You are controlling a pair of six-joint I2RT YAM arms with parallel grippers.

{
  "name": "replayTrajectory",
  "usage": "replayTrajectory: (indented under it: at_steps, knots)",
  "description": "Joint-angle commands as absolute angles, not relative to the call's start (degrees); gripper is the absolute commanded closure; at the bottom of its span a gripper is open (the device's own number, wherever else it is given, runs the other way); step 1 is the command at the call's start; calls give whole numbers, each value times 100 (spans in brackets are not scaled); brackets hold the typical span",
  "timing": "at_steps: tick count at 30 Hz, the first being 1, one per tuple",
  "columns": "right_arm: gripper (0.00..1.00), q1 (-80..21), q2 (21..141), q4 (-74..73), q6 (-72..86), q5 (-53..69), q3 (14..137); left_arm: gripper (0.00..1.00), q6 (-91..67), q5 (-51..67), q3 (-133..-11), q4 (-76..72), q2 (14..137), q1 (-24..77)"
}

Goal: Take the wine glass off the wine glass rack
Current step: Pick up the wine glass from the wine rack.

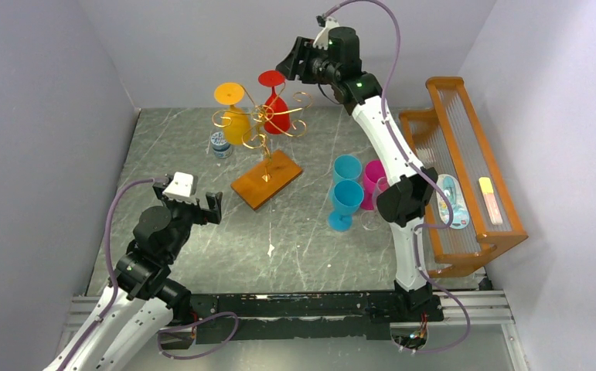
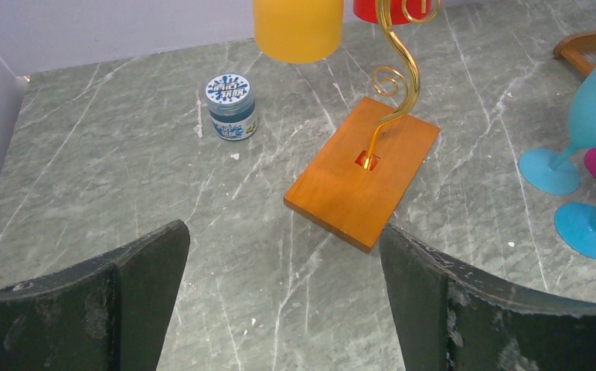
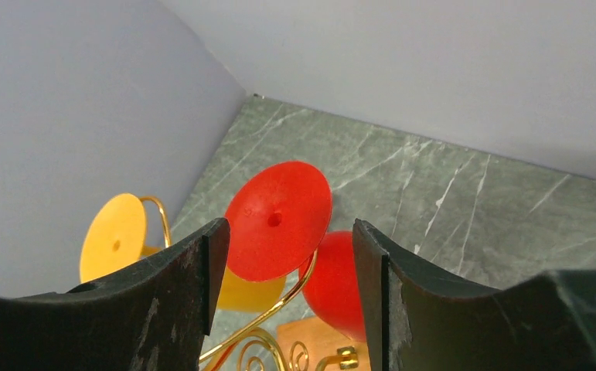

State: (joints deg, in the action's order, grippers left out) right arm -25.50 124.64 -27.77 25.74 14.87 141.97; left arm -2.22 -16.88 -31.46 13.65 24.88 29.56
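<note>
The wine glass rack point(image 1: 266, 131) is a gold wire tree on a brown wooden base point(image 1: 267, 179) mid-table. Two wine glasses hang upside down from it, a red one point(image 1: 276, 108) and a yellow one point(image 1: 234, 117). My right gripper point(image 1: 291, 66) hovers high, just right of the red glass's foot point(image 3: 279, 220), open, with nothing between its fingers. In the right wrist view that foot shows beyond the gap, and the yellow foot point(image 3: 113, 236) is to the left. My left gripper point(image 1: 198, 205) is open and well above the table, left of the base point(image 2: 364, 182).
A small blue jar point(image 1: 219, 144) stands left of the rack. Two blue glasses point(image 1: 347, 193) and a pink one point(image 1: 373, 179) stand right of the base. An orange wooden frame with clear rods point(image 1: 464, 170) lines the right wall.
</note>
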Motion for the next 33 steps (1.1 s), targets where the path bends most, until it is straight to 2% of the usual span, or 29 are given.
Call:
replayTrajectory:
  at_steps: [1,9,14,17,24,33]
  knots:
    - [37,-2540,12588,-2764,2593,1877,14307,3,-236,-1682,-3331,1459,2485,2927]
    - [39,-2540,12852,-2590,2781,2021,14288,3,-177,-1530,-3304,1428,2525,2927]
    - [45,-2531,12990,-2634,2850,1864,14429,3,-189,-1525,-3340,1467,2607,2927]
    - [53,-2515,13052,-2603,2901,2052,14431,3,-181,-1500,-3340,1467,2621,2926]
    - [65,-2514,12944,-2650,2891,2174,14312,3,-211,-1389,-3357,1475,2701,2924]
    - [83,-2529,12707,-2811,2780,1638,14281,3,-185,-808,-3387,1448,2795,2925]
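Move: The right hand is open over the rack's far right side; the foot of the upturned red wine glass is just 4 cm to its left, 1 cm ahead and about 4 cm below. The yellow glass's foot is roughly 10 cm farther left and 4 cm nearer than the red one, at like height. From the right hand, the rack's hub is some 6 cm back, 6 cm left and 6 cm down. From the left hand, the red foot lies about 28 cm ahead, 13 cm right and 10 cm up. The right hand sinks about 4 cm to the red wine glass's foot while drifting some 2 cm left and a little forward, its fingers tipping down by only about 5 degrees. Once most of the way down, it closes the fingers from well open to about a quarter open, pinching the right-hand rim of the foot between the tips, while the empty left hand eases barely 2 cm right and down. ##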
